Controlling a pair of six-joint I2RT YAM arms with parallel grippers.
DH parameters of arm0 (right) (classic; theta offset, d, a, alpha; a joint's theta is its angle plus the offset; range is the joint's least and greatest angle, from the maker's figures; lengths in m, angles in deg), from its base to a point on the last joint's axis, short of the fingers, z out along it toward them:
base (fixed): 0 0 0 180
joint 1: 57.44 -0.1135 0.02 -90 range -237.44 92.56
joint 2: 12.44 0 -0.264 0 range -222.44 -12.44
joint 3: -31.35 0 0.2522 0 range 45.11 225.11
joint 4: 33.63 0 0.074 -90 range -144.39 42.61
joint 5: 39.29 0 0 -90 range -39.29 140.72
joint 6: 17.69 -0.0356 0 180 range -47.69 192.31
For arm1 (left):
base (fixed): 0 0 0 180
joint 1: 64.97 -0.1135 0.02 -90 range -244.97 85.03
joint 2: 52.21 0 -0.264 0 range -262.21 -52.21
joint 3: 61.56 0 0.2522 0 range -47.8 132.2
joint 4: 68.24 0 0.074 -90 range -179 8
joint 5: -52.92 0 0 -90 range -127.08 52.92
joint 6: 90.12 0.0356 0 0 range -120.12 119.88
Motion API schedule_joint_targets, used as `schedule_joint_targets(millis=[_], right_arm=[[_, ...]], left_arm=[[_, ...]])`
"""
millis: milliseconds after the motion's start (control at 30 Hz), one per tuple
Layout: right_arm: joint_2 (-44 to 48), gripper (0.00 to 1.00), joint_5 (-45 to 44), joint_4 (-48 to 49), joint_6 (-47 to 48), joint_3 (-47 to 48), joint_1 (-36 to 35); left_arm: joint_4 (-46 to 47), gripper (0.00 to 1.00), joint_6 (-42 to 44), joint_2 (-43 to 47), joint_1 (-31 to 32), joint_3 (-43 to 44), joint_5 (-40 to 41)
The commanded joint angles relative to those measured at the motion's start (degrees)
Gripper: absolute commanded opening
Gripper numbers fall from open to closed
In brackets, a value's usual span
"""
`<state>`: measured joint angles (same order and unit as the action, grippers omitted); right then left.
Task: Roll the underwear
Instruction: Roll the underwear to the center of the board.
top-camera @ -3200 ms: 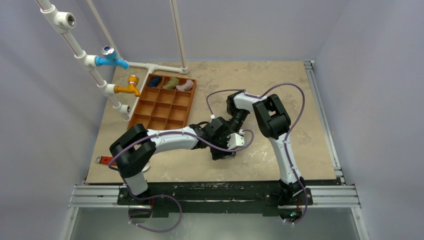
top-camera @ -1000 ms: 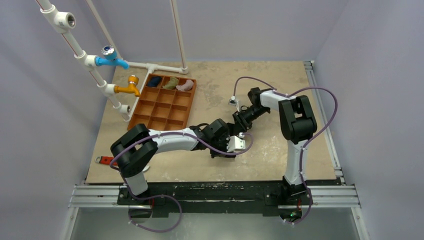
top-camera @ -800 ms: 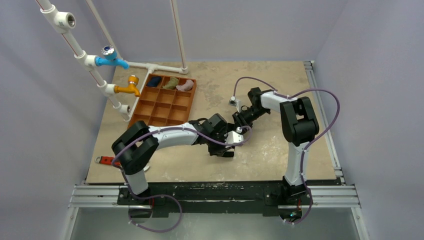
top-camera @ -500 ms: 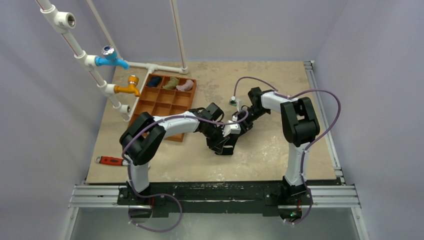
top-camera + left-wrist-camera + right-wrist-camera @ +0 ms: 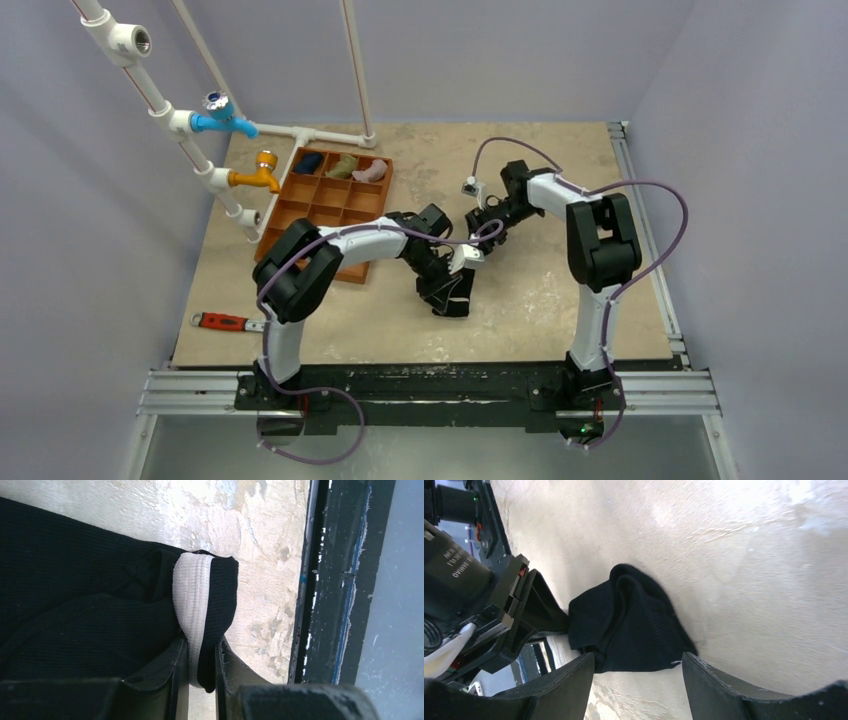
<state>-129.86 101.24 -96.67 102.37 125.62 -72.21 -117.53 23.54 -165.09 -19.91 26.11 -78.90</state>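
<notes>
The underwear is a small black garment with a white waistband, bunched on the beige table. My left gripper is shut on a folded edge of it, waistband and black fabric pinched between the fingers. In the top view the left gripper is at the table's middle with the underwear under it. My right gripper is open and empty, its fingers apart just short of the underwear. In the top view the right gripper is behind and to the right of the left one.
An orange-brown compartment tray stands at the back left, with dark blue, olive-green and pink bundles in its far row. White pipes with blue and orange taps rise left of it. A red wrench lies front left. The table's black front rail is close.
My right gripper has drawn back from the left gripper toward the far side. My left arm's elbow has swung toward the tray, with the gripper now shut on the underwear.
</notes>
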Motion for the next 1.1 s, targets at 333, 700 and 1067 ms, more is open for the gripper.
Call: schedule_joint_targets(millis=[333, 700, 1067], right_arm=[[2.4, 0.65, 1.7, -5.3, 9.5, 2.1, 12.1], [17.2, 0.65, -3.1, -4.5, 19.8, -14.4, 12.9], [38.5, 0.66, -11.1, 9.3, 13.8, -25.3, 6.7]], left_arm=[[-9.6, 0.0, 0.7, -9.3, -0.7, 8.9, -4.3], [-19.4, 0.0, -1.7, -19.6, -4.6, 20.0, -11.1], [-24.2, 0.0, -3.4, -26.0, -6.8, 26.1, -14.9]])
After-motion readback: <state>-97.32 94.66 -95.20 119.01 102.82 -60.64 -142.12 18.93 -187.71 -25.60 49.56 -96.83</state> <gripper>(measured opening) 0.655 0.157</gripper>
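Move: The left hand already pinches the black underwear by its near, white-striped waistband; the cloth's middle is about 4 cm ahead of it, 3 cm to its right and 1 cm lower. The orange tray's middle is some 17 cm ahead and 23 cm left of that hand, and the table's near edge about 11 cm straight back. From the open right hand the underwear's middle is roughly 5 cm back, 4 cm left and 3 cm below. Keeping its pinch on the waistband, the left hand stays nearly in place, easing about 1 cm right and a little back and then forward, while its wrist turns some 30 degrees, fingertips swinging back towards the near table edge. The right hand, fingers still open, leaves the underwear: forward and right, then back about 8 cm, ending 9 cm farther right and 5 cm higher. ##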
